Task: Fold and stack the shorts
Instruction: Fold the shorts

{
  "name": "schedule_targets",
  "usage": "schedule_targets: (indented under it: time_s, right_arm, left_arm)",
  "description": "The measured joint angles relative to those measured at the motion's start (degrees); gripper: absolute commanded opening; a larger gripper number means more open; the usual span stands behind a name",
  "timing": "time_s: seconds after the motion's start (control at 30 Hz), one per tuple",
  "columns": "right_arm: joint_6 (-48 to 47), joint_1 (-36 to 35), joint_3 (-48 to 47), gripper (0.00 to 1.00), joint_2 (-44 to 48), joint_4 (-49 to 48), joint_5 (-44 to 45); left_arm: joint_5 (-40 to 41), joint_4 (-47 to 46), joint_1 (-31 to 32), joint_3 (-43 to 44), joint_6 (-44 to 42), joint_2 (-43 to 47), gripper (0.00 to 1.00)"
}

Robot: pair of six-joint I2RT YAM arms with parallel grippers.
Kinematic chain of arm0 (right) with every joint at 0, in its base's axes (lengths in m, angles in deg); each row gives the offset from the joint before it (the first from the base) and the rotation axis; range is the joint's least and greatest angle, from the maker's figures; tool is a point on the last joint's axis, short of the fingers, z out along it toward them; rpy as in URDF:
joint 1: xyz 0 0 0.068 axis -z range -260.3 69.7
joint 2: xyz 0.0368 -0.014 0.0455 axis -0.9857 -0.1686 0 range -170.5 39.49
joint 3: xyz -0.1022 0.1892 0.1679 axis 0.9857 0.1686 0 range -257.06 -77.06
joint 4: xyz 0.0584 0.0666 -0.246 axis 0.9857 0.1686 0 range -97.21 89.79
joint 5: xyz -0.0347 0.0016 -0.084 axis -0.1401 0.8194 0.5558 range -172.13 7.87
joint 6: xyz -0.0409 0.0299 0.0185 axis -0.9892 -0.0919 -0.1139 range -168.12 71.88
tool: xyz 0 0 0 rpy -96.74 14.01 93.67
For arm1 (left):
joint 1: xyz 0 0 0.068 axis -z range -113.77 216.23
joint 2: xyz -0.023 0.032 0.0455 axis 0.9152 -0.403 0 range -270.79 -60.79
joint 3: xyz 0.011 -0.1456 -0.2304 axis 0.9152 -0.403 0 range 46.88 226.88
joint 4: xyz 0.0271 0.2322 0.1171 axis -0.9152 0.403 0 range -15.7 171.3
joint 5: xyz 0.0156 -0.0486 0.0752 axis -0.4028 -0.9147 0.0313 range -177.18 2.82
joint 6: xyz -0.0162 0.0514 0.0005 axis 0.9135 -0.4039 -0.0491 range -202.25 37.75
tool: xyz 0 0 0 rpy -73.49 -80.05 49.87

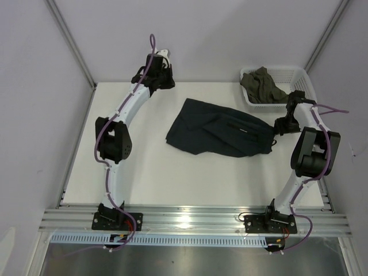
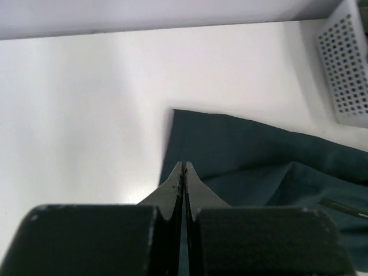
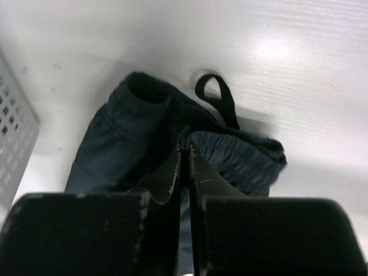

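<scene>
The dark teal-navy shorts (image 1: 221,133) lie crumpled in the middle of the white table, waistband toward the right. My right gripper (image 1: 278,129) is at that right end. In the right wrist view (image 3: 184,148) it is shut on a bunched fold of the ribbed waistband (image 3: 241,155), with a black drawstring loop (image 3: 215,99) lying just beyond. My left gripper (image 1: 165,78) hovers at the back left of the table, apart from the shorts. Its fingers are shut together with nothing between them (image 2: 184,167), and the shorts' hem (image 2: 259,167) lies ahead of it.
A white perforated basket (image 1: 300,76) stands at the back right corner, holding an olive-grey garment (image 1: 262,86). The basket's wall (image 2: 348,69) shows at the upper right of the left wrist view. Grey walls close in the table on three sides.
</scene>
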Motion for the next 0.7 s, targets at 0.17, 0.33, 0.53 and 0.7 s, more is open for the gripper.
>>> schedule_targets:
  time_s: [0.17, 0.33, 0.53, 0.7]
  right_arm:
    - [0.28, -0.79, -1.60, 0.10, -4.02, -1.57, 0.50]
    - [-2.64, -1.92, -4.90, 0.56, -6.32, -2.51, 1.73]
    - [-7.56, -1.53, -6.40, 0.68, -5.44, -4.17, 3.93]
    - [-14.29, -0.13, -4.52, 0.68, -1.77, -7.37, 4.85]
  left_arm:
    - [0.02, -0.42, -1.22, 0.09, 0.02, -3.72, 0.00]
    - [-0.11, -0.33, -1.31, -0.44, 0.00, -5.51, 0.00]
    - [-1.14, -3.41, -1.31, -7.80, -0.66, -1.60, 0.14]
    - [-3.39, -6.03, -0.87, -18.53, -3.30, 6.73, 0.43]
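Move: The right fingers still pinch the right end of the shorts some 7 cm above the table; the shorts' middle lies about 24 cm to the left and 3 cm ahead, the basket's middle about 23 cm ahead and 3 cm right. From the empty left hand, the shorts' middle lies about 14 cm back, 23 cm right and 20 cm below; their near left corner is about 20 cm back, 3 cm left and equally low. Setting the shorts' right end down, the right hand sinks about 2 cm while easing forward, opens wide and lets go of the cloth, then lifts off and swings right, ending some 4 cm farther forward and rolled with its right side up. The closed left hand drops about 6 cm towards the shorts, then draws back about 5 cm above them, its fingers opening roughly a third. ##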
